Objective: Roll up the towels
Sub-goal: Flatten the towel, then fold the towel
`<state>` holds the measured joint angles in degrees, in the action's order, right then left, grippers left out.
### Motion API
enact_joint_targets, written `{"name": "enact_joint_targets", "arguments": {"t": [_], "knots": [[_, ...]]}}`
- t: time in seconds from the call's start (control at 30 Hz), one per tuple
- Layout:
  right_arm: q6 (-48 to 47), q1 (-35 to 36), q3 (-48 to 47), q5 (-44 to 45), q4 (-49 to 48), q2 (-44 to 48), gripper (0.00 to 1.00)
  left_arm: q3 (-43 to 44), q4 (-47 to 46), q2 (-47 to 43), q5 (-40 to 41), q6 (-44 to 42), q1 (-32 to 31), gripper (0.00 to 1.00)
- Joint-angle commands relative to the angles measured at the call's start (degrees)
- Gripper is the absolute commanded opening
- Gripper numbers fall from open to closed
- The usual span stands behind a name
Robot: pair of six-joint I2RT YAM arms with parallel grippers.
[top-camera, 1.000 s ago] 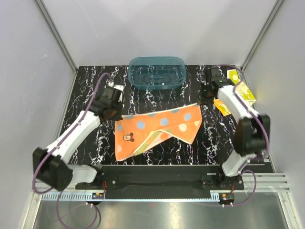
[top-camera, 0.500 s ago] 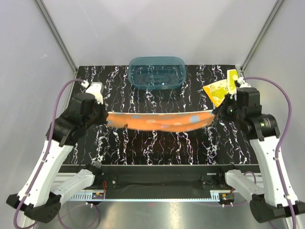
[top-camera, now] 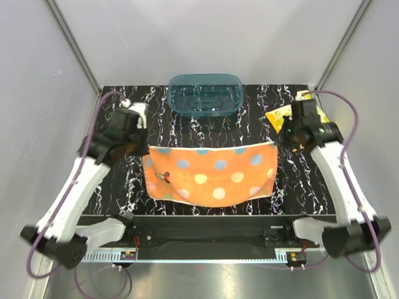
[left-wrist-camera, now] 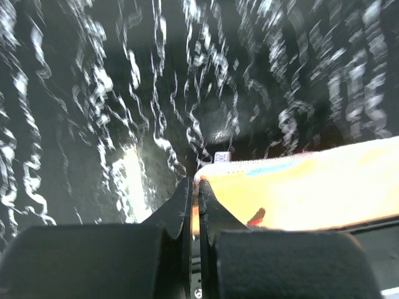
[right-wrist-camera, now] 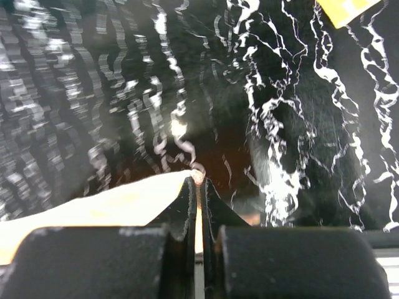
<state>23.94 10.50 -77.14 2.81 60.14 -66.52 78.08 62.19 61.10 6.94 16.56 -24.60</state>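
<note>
An orange towel [top-camera: 209, 174] with light blue and yellow dots hangs opened out above the middle of the black marbled table [top-camera: 187, 128]. My left gripper [top-camera: 144, 148] is shut on its far left corner, and my right gripper [top-camera: 276, 143] is shut on its far right corner. In the left wrist view the gripper [left-wrist-camera: 194, 184] pinches the towel's [left-wrist-camera: 312, 184] edge; in the right wrist view the gripper [right-wrist-camera: 198, 180] does the same with the towel [right-wrist-camera: 112, 208]. A second, yellow towel [top-camera: 279, 117] lies at the back right, partly behind the right arm.
A teal translucent tub [top-camera: 205, 94] stands at the back centre of the table. Grey walls close in on the left, right and back. A corner of the yellow towel [right-wrist-camera: 349, 9] shows at the top right of the right wrist view.
A second ago the orange towel lay folded. Both grippers then pulled it into a taut narrow band, and now it is opened out to its full width and depth.
</note>
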Motion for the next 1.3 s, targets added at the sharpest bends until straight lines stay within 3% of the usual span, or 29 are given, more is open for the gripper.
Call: {"name": "enact_joint_targets", "arguments": {"t": [0.0, 0.2, 0.47, 0.53, 0.57, 0.6, 0.63, 0.67, 0.7, 0.73, 0.77, 0.83, 0.87, 1.03, 1.27], "knots": [[0.93, 0.04, 2.35, 2.81, -8.01, -7.99, 0.0, -4.95, -5.58, 8.55, -3.94, 2.07, 1.22, 0.0], [0.05, -2.32, -3.34, 1.5, -18.03, -26.71, 0.0, 0.13, -11.04, 29.55, -3.61, 0.67, 5.7, 0.0], [-2.23, -4.88, -18.64, 0.09, -17.08, -46.58, 0.0, 18.39, -7.09, 49.28, 0.53, -3.55, 9.13, 0.0], [-2.58, -5.05, -22.6, -0.69, -16.29, -49.04, 0.06, 20.78, -6.73, 51.83, 1.41, -4.43, 10.27, 0.0], [-2.67, -5.14, -23.83, -0.87, -15.41, -51.4, 0.15, 23.23, -6.56, 53.84, 1.41, -4.51, 10.8, 0.0], [-2.67, -5.49, -26.19, -1.31, -14.97, -52.47, 0.43, 24.99, -6.21, 55.08, 1.15, -4.78, 11.76, 0.0], [-2.76, -5.67, -27.35, -2.62, -13.92, -54.4, 0.59, 26.58, -5.08, 56.22, 1.06, -4.87, 12.29, 0.01], [-2.94, -5.67, -28.75, -2.63, -12.95, -55.29, 0.73, 28.25, -4.54, 58.23, 0.71, -4.95, 12.64, 0.1], [-3.11, -6.02, -31.46, -2.72, -11.9, -56.16, 0.83, 30.7, -4.36, 58.69, 0.18, -5.13, 12.99, 0.25], [-3.29, -6.11, -32.53, -2.63, -10.06, -56.78, 0.9, 31.51, -4.1, 58.87, 0.79, -5.04, 13.43, 0.42], [-3.29, -6.28, -33.07, -2.72, -9.78, -56.79, 0.91, 31.86, -4.19, 58.52, 1.4, -4.78, 13.44, 0.48], [-3.38, -6.81, -32.2, -2.55, -10.39, -55.3, 0.96, 29.95, -5.58, 55.02, 3.51, -3.64, 13.44, 0.69], [-3.55, -7.07, -31.23, -2.63, -10.83, -52.95, 0.97, 28.45, -6.55, 53.35, 4.13, -3.2, 13.44, 0.99], [-1.98, -7.43, -23.51, -2.63, -13.98, -43.2, 0.98, 12.41, -11.81, 38.7, 3.0, 1.45, 13.44, 0.99], [6.37, -7.08, -3.58, -13.78, -24.18, -30.08, 0.93, -16.33, -22.72, 18.28, -8.69, 14.01, 11.77, 0.97]]}}
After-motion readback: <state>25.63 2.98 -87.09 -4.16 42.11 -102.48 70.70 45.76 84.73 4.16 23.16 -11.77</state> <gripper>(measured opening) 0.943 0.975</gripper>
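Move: The orange polka-dot towel is still pinched by its two far corners, stretched between the shut hands well above the table. Its laying spot, bare table, is about 19 cm ahead of each hand and straight in line, 18 cm below the left and 16 below the right. The teal bin is about 38 cm ahead and 22 right of the left hand; the yellow towel is about 24 cm ahead, 21 right and 16 below the right hand. The orange towel's held edge is swung forward and down by both hands together, dropping some 17 cm, then drawn on forward just over the table to about 20 cm out, the left wrist tipping down more steeply. Both hands then open wide, let go of the corners, and back off while rising, the left drawing back farther. ##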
